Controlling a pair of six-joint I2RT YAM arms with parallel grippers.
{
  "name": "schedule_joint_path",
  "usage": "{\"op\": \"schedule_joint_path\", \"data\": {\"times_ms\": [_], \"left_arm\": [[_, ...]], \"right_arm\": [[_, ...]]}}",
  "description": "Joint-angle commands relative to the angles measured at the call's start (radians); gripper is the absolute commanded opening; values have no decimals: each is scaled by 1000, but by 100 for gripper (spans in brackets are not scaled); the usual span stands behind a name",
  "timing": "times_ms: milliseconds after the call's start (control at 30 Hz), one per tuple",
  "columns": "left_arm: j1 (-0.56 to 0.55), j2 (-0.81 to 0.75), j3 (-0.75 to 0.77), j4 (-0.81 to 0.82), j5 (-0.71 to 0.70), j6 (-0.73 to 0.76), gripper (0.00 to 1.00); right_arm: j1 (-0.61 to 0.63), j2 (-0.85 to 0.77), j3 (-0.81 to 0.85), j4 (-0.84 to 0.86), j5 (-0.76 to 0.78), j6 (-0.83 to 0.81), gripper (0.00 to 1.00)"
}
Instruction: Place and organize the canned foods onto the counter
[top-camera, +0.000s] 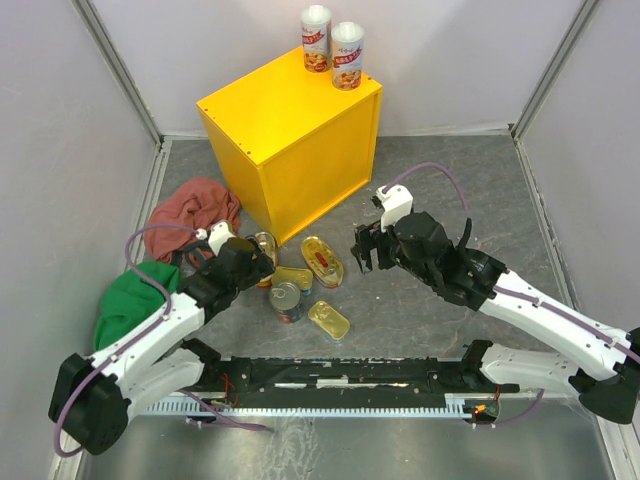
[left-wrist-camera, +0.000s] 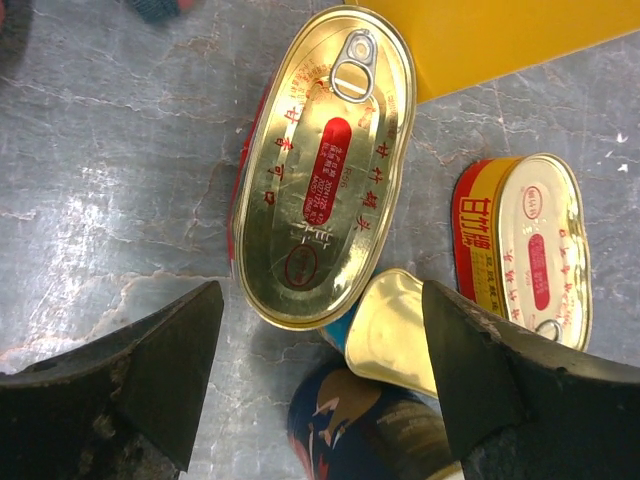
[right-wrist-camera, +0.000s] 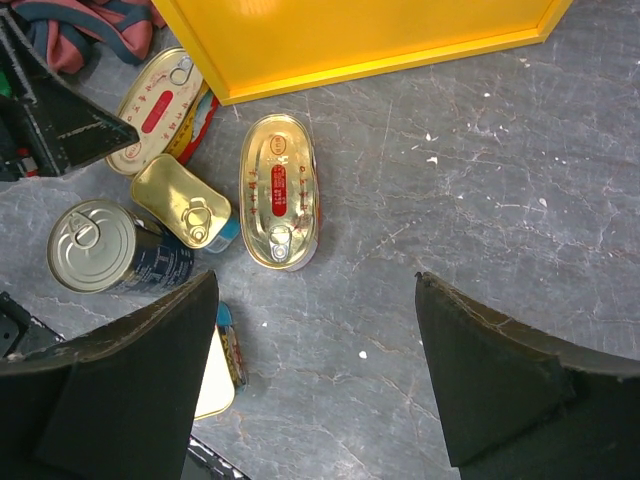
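Observation:
Two tall white-topped cans (top-camera: 316, 38) (top-camera: 347, 55) stand on the back right corner of the yellow counter (top-camera: 270, 110). On the floor in front of it lie two oval gold tins (top-camera: 322, 260) (top-camera: 265, 245), a rectangular tin (top-camera: 292, 278), a dark round can (top-camera: 286, 300) and another rectangular tin (top-camera: 329, 319). My left gripper (top-camera: 250, 262) (left-wrist-camera: 320, 300) hangs open over this cluster, above an oval tin (left-wrist-camera: 325, 165), the rectangular tin (left-wrist-camera: 395, 330) and the dark can (left-wrist-camera: 370, 430). My right gripper (top-camera: 362, 250) (right-wrist-camera: 315, 300) is open over bare floor, just short of an oval tin (right-wrist-camera: 278, 190).
A red cloth (top-camera: 195, 205) and a green cloth (top-camera: 135, 300) lie left of the tins, beside the left arm. Grey walls close in the floor on three sides. The black rail (top-camera: 340, 375) with the arm bases runs along the near edge.

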Motion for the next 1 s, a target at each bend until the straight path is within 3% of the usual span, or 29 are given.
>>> {"op": "schedule_joint_path", "data": {"times_ms": [0,333,967], "left_arm": [[-4,83,12,130,-28,44,87],[-3,249,51,190,-68,89,89],[-4,404,60,271,-78,125,90]], "right_arm": [[5,-16,-4,-11,16,15,87],[6,-1,4,-21,-1,6,87],[6,41,-1,5,-16,-3,88]]}}
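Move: The large oval tin lies about 5 cm ahead of the left hand, 1 cm to its right and 6 cm below. Some 6 cm to this hand's right stand the small gold tin, level with it, and the dark round can, about 4 cm back. The second oval tin is 4 cm ahead and 13 cm right, the yellow counter's near corner beyond the first tin. From the right hand the large oval tin is about 6 cm ahead, 25 cm left and 21 cm below. Down and forward goes the left hand onto the large oval tin, sinking about 5 cm while reaching some 3 cm ahead, with the descent easing midway. Its left side rolls up slightly, nearly 10 degrees, and the fingers stay wide open, coming to either side of the tin without closing. The open right hand sinks 2 cm, well clear of everything. ##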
